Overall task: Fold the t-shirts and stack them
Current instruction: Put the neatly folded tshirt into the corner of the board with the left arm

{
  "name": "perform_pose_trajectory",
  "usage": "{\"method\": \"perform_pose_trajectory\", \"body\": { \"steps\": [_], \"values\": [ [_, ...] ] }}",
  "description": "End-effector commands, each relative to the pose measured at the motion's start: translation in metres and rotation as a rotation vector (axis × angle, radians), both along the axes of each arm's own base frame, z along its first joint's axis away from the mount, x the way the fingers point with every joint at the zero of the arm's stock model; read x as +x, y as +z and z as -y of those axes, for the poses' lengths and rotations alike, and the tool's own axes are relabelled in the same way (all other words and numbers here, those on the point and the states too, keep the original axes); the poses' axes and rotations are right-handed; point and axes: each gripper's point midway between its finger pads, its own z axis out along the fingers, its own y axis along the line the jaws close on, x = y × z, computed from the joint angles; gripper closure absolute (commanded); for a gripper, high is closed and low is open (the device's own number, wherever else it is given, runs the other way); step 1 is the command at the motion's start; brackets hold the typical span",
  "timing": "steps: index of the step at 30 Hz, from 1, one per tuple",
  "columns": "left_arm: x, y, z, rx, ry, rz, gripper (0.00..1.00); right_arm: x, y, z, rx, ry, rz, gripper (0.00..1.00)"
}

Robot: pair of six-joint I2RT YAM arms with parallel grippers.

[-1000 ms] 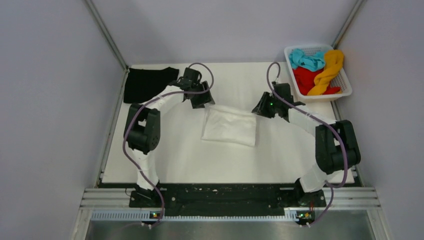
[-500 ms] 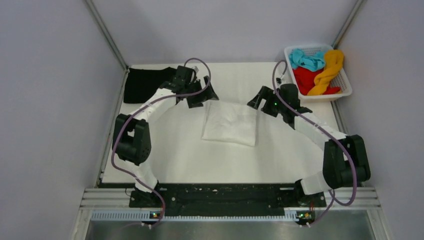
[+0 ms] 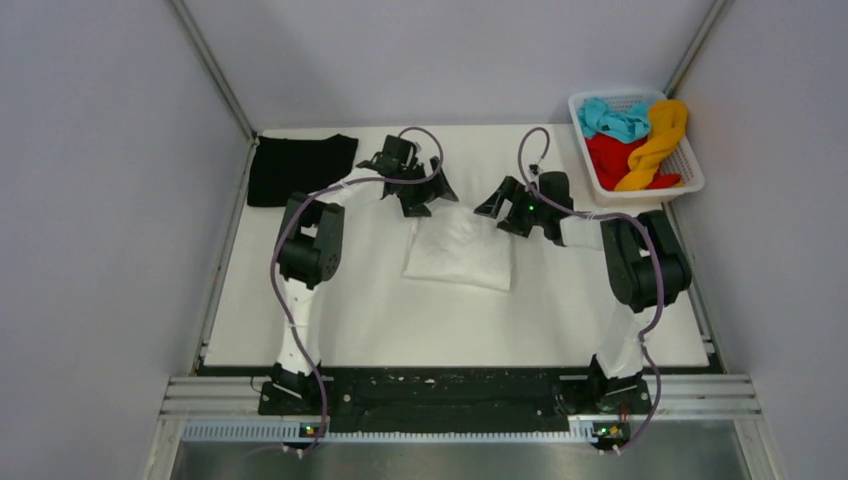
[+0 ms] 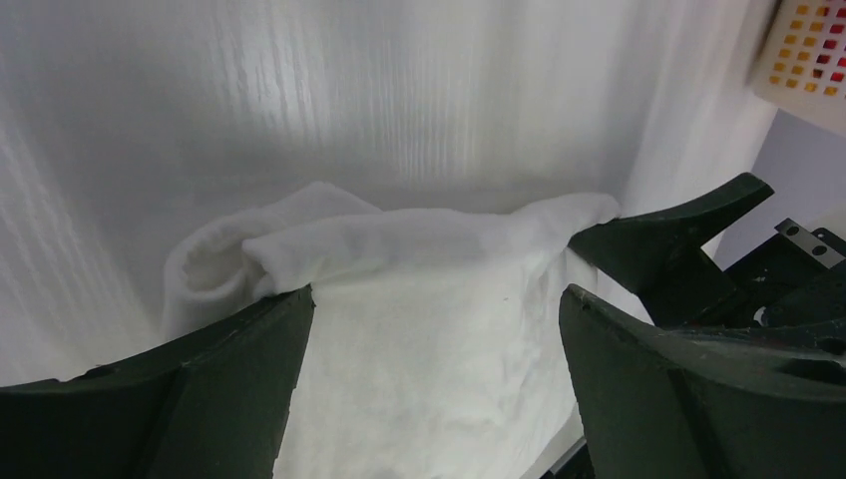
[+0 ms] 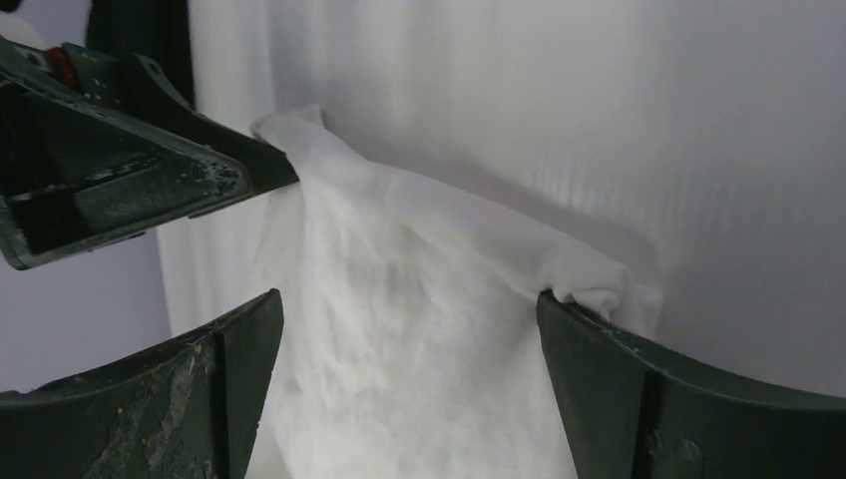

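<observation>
A folded white t-shirt (image 3: 458, 252) lies mid-table. My left gripper (image 3: 428, 196) is open at its far-left corner and my right gripper (image 3: 497, 205) is open at its far-right corner. The two face each other and neither holds anything. In the left wrist view the gripper (image 4: 436, 299) straddles the white t-shirt (image 4: 419, 369), whose far edge is rumpled. In the right wrist view the gripper (image 5: 409, 299) straddles the white t-shirt (image 5: 399, 379) too. A folded black t-shirt (image 3: 298, 168) lies at the far left. Teal (image 3: 612, 118), red (image 3: 612, 158) and yellow-orange (image 3: 655, 140) t-shirts are in the basket.
The white lattice basket (image 3: 690, 175) stands at the far right corner, and its corner shows in the left wrist view (image 4: 808, 60). Grey walls enclose the table on three sides. A right finger (image 4: 678, 235) shows in the left wrist view, and the left gripper's body (image 5: 130, 190) in the right wrist view.
Both grippers have moved inward toward each other along the white t-shirt's far edge, and both arms have swung in. The shirt's far edge looks slightly bunched. Both stay open.
</observation>
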Motion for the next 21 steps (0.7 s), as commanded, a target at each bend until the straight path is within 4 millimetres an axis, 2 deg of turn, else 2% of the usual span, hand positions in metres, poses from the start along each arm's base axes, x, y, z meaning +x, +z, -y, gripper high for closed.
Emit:
{"method": "perform_pose_trajectory", "body": {
  "steps": [1,3,5,7,9,10,13,15,17,20,21],
  "values": [
    [0.005,-0.024,-0.01,0.071,0.026,-0.044,0.01,0.019,-0.021,-0.008,0.012,-0.002,-0.011,0.01],
    [0.001,-0.029,-0.012,0.079,0.022,-0.062,0.01,0.017,-0.029,-0.008,0.016,0.001,-0.034,0.01],
    [0.0,-0.019,-0.013,0.08,0.018,-0.047,0.01,0.016,-0.022,-0.008,0.012,0.009,-0.025,0.01],
    [0.001,0.004,-0.015,0.083,0.017,-0.001,0.01,0.017,0.002,-0.006,-0.003,0.011,0.028,0.01],
    [0.0,0.04,-0.019,0.082,0.021,0.075,0.01,0.016,0.033,0.001,-0.034,-0.003,0.094,0.01],
    [-0.001,0.057,-0.023,0.084,0.027,0.112,0.01,0.014,0.046,0.006,-0.058,-0.014,0.125,0.01],
    [-0.012,0.088,-0.042,0.129,0.054,0.211,0.01,-0.001,0.083,0.029,-0.143,-0.078,0.215,0.01],
    [-0.019,0.088,-0.061,0.199,0.098,0.238,0.01,-0.017,0.093,0.048,-0.196,-0.143,0.24,0.01],
    [-0.026,0.075,-0.078,0.269,0.119,0.231,0.01,-0.037,0.097,0.064,-0.23,-0.19,0.253,0.01],
    [-0.041,0.048,-0.089,0.333,0.091,0.154,0.01,-0.07,0.095,0.085,-0.266,-0.252,0.247,0.01],
    [-0.047,0.04,-0.089,0.342,0.072,0.116,0.01,-0.08,0.102,0.092,-0.272,-0.277,0.269,0.01]
  ]
}}
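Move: The folded white t-shirt lies with its middle about 8 cm back and 5 cm to the right of the left hand, a couple of centimetres lower. From the right hand its middle is some 5 cm back and 9 cm to the left. The folded black t-shirt lies about 29 cm left and 7 cm ahead of the left hand; the laundry basket is roughly 14 cm ahead and 28 cm right of the right hand. The white t-shirt's far edge, with both open hands at its two ends, gets a last small nudge forward, under 1 cm from the left hand and nearly 2 cm from the right. Both then come free and spread apart, fingers staying wide: the left rises about 8 cm while going 6 cm left and a little back; the right climbs some 13 cm, going back and right, fingers tipping up about 20 degrees. ##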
